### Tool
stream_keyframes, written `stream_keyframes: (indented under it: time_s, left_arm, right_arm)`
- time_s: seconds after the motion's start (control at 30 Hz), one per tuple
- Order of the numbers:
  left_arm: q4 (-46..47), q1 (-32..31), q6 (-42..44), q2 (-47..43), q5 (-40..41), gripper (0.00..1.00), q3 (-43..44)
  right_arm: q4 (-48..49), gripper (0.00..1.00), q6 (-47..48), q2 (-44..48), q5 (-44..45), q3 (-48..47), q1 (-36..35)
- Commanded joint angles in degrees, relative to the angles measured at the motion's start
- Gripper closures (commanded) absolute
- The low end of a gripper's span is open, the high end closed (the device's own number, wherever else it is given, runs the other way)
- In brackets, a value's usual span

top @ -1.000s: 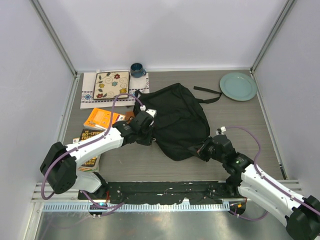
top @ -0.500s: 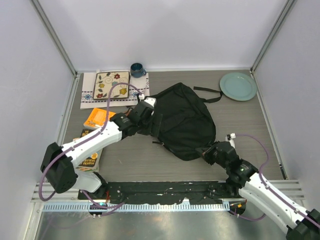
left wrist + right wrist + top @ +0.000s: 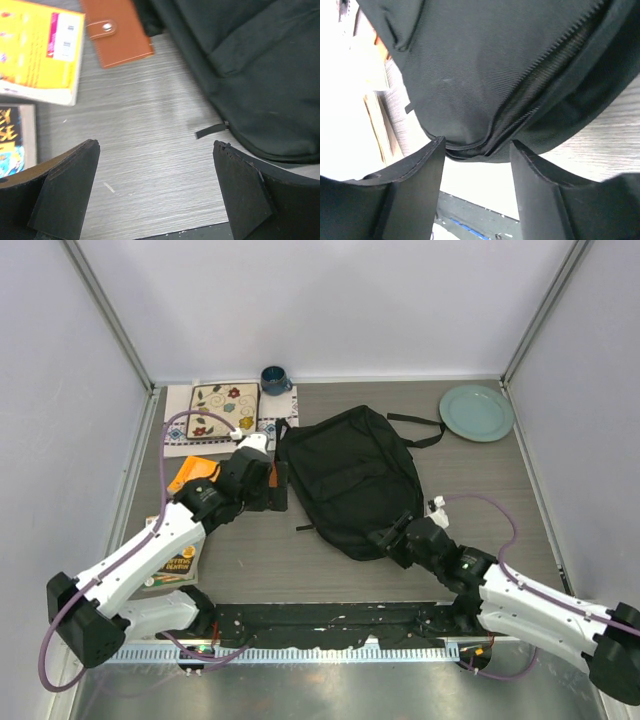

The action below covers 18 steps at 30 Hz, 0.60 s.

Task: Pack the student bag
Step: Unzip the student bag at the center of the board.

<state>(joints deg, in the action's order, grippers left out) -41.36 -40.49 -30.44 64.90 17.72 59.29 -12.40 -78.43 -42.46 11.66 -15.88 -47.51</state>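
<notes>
The student bag [image 3: 350, 480] lies flat in the middle of the table, black and soft, zipper seam along its near rim [image 3: 520, 100]. My left gripper [image 3: 279, 486] stands open just left of the bag, touching nothing. In the left wrist view the left gripper [image 3: 155, 170] spans bare table, with the bag [image 3: 260, 70] to the upper right. My right gripper [image 3: 386, 538] is at the bag's near corner. In the right wrist view the right gripper [image 3: 477, 150] is open, the bag's rim right at its fingertips and not pinched.
A brown wallet [image 3: 117, 37] and a yellow book [image 3: 40, 50] lie left of the bag. A second book [image 3: 180, 560] sits under the left arm. At the back stand a patterned square plate [image 3: 222, 410], a blue mug [image 3: 273, 380] and a teal plate [image 3: 477, 412].
Both grippers opened and let go of the bag. The left arm drew back to the left, and the bag settled flat. The right gripper stayed at the near corner.
</notes>
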Motion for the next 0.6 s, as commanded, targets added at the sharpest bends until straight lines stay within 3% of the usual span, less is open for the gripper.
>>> stream_keyframes:
  time_s: [0.0, 0.1, 0.23, 0.37, 0.4, 0.57]
  left_arm:
    - [-4.51, 4.35, -1.29, -3.38, 4.08, 0.00, -1.54]
    - [-6.18, 8.21, -1.55, -6.10, 5.22, 0.01, -2.33]
    - [-7.59, 14.72, -0.60, -9.18, 4.96, 0.00, -3.56]
    - [-8.82, 23.24, 1.07, -10.85, 3.65, 0.00, -3.83]
    - [-8.91, 27.79, 1.69, -11.11, 1.29, 0.00, -3.91]
    - [-7.59, 42.31, 4.42, -10.85, -6.80, 0.00, -4.36]
  right_arm:
    - [-11.70, 0.35, 8.64, 4.92, 7.31, -7.31, -0.57]
    - [-22.96, 0.31, 12.60, 9.48, 12.23, -12.76, -0.57]
    - [-25.75, 0.27, 18.65, 12.75, 14.36, -17.51, -0.57]
    - [-15.57, 0.27, 25.69, 5.22, 4.98, -21.02, -0.57]
    - [-10.50, 0.27, 27.35, 2.58, 0.17, -21.73, -0.66]
    - [3.33, 0.27, 29.65, -18.95, -10.95, -28.65, -3.28]
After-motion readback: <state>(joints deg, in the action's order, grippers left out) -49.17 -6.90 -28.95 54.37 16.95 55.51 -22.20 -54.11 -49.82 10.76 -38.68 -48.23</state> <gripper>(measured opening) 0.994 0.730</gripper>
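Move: The right fingers are at the student bag's near right edge; the bag's middle lies about 15 cm ahead, 10 left and 5 below, its side tab 5 ahead and 21 left. From the empty left hand, some 17 cm above these things, the orange book is 8 ahead and 17 left, the treehouse book 7 back and 24 left, the brown wallet 9 ahead and 3 left, the bag's middle 8 ahead and 16 right. Open the right fingers wider and lift them clear of the bag's near edge, about 11 cm up and drifting right, then swing back left and a little forward over the bag as the fingers tip upward. Meanwhile sweep the open left gripper level to the left, some 17 cm, away from the bag to above the books, turning counter-clockwise. ##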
